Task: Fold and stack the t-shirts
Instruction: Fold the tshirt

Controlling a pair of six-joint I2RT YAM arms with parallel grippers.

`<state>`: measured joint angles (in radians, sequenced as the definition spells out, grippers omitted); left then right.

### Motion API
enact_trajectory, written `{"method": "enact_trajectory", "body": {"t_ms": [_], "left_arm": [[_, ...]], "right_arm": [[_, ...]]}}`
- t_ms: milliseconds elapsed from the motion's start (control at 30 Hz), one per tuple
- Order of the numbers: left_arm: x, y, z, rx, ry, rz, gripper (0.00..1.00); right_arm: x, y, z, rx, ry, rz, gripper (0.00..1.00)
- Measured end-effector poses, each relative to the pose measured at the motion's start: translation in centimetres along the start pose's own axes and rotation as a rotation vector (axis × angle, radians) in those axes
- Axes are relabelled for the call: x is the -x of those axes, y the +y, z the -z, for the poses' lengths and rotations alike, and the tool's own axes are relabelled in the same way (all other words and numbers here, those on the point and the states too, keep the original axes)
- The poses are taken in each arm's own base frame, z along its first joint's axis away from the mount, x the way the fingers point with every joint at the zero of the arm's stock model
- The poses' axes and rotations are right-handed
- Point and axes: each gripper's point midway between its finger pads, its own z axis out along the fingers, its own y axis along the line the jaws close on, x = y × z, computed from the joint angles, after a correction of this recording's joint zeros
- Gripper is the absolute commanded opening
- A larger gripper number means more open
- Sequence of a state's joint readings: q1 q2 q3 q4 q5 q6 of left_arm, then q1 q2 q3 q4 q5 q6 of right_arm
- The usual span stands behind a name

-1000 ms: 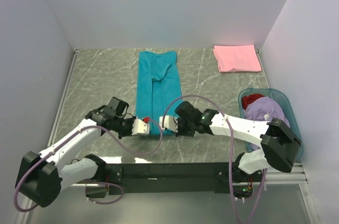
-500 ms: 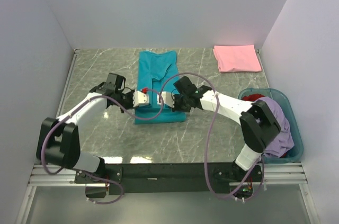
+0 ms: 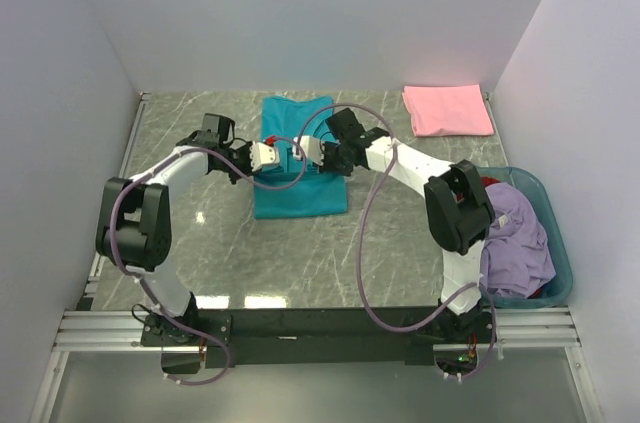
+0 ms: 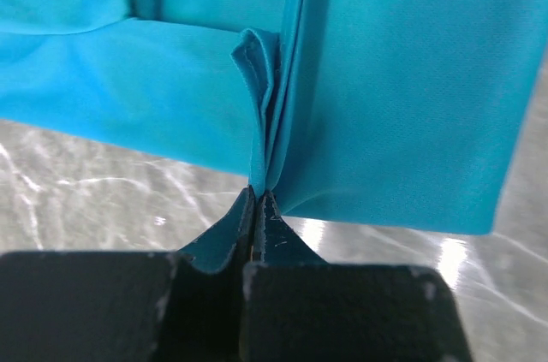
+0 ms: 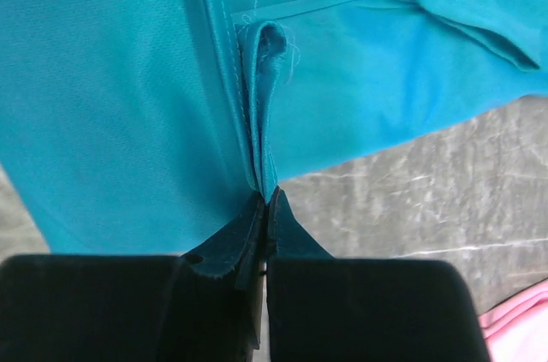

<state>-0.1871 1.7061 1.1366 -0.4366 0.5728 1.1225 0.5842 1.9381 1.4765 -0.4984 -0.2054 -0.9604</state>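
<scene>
A teal t-shirt (image 3: 300, 193) lies in the middle of the table as a narrow strip, doubled over on itself. My left gripper (image 3: 272, 156) and right gripper (image 3: 298, 153) hang side by side above it. Each is shut on a pinch of its lifted hem. In the left wrist view the gripper (image 4: 259, 195) clamps bunched teal cloth (image 4: 411, 105). The right wrist view shows the same: the gripper (image 5: 264, 198) closed on a teal fold (image 5: 111, 105). A folded pink t-shirt (image 3: 447, 109) rests at the far right corner.
A teal plastic basket (image 3: 563, 253) stands at the right edge. It holds a crumpled lavender t-shirt (image 3: 515, 243) and a bit of red cloth (image 3: 489, 182). Walls close in the table on the left, the back and the right.
Both grippers have carried the teal shirt's near hem away from the arm bases toward the far side. The shirt now lies doubled over and shorter. Both stayed shut.
</scene>
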Motion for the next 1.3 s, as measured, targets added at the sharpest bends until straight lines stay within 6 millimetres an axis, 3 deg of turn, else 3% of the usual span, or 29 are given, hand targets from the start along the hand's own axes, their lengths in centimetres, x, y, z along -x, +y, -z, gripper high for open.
{"method": "enact_trajectory", "body": {"t_ms": [200, 467, 833, 867, 933, 967, 1000, 1033, 1067, 1167, 1300], "left_arm": [[-0.7, 2.5, -0.9, 0.028, -0.002, 0.003, 0.00], [-1.3, 4.3, -1.9, 0.045, -0.003, 0.001, 0.00], [-1.5, 6.1, -3.0, 0.065, -0.008, -0.018, 0.01], [-1.6, 6.1, -3.2, 0.065, -0.005, -0.018, 0.03], [-1.9, 6.2, -3.4, 0.063, -0.001, -0.014, 0.15], [-2.1, 6.3, -3.6, 0.065, 0.003, -0.013, 0.33], [-2.2, 6.4, -3.7, 0.067, 0.006, -0.011, 0.43], [-2.4, 6.5, -3.7, 0.073, 0.010, -0.004, 0.60], [-2.5, 6.7, -3.7, 0.082, 0.012, 0.002, 0.66], [-2.6, 7.5, -3.3, 0.113, 0.005, 0.040, 0.74], [-2.7, 8.6, -1.4, 0.167, -0.010, 0.131, 0.72]], "right_arm": [[-0.1, -1.6, -1.9, 0.004, 0.009, 0.001, 0.00], [-0.9, -2.6, -3.7, 0.012, 0.022, -0.005, 0.00], [-1.1, -5.1, -3.8, -0.029, 0.014, -0.018, 0.00], [-1.0, -5.3, -3.7, -0.035, 0.012, -0.017, 0.01], [-0.9, -5.7, -3.9, -0.044, 0.013, -0.021, 0.18], [-0.8, -5.9, -4.0, -0.050, 0.015, -0.026, 0.37], [-0.9, -6.2, -4.2, -0.057, 0.017, -0.024, 0.48], [-1.0, -6.4, -4.5, -0.071, 0.025, -0.031, 0.56], [-1.2, -6.6, -4.6, -0.083, 0.032, -0.038, 0.63], [-1.7, -7.4, -4.6, -0.128, 0.046, -0.062, 0.64], [-1.8, -8.7, -3.2, -0.177, 0.037, -0.121, 0.63]]}}
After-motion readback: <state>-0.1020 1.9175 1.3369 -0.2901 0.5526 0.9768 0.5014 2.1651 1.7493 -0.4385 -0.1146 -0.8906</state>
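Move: My two hands still hold the corners of the blue t-shirt's folded-over hem. Its landing place on the far half lies about 8 cm ahead of my left hand and 9 cm ahead of my right, roughly 3 cm lower. From my left hand, the shirt's far edge is centred some 19 cm ahead and 9 cm right, the near fold 11 cm back and 10 cm right. The pink shirt lies about 16 cm ahead and 26 cm right of my right hand. I carry the pinched hem forward with both hands about 7 cm over the shirt's far half, slowing down and sinking a couple of centimetres on the way. Then both grippers open wide and let the corners go, my hands still running forward a little, lifting about 2 cm and swinging their fingers outwards about 10 degrees, the left also drifting left off the cloth. ##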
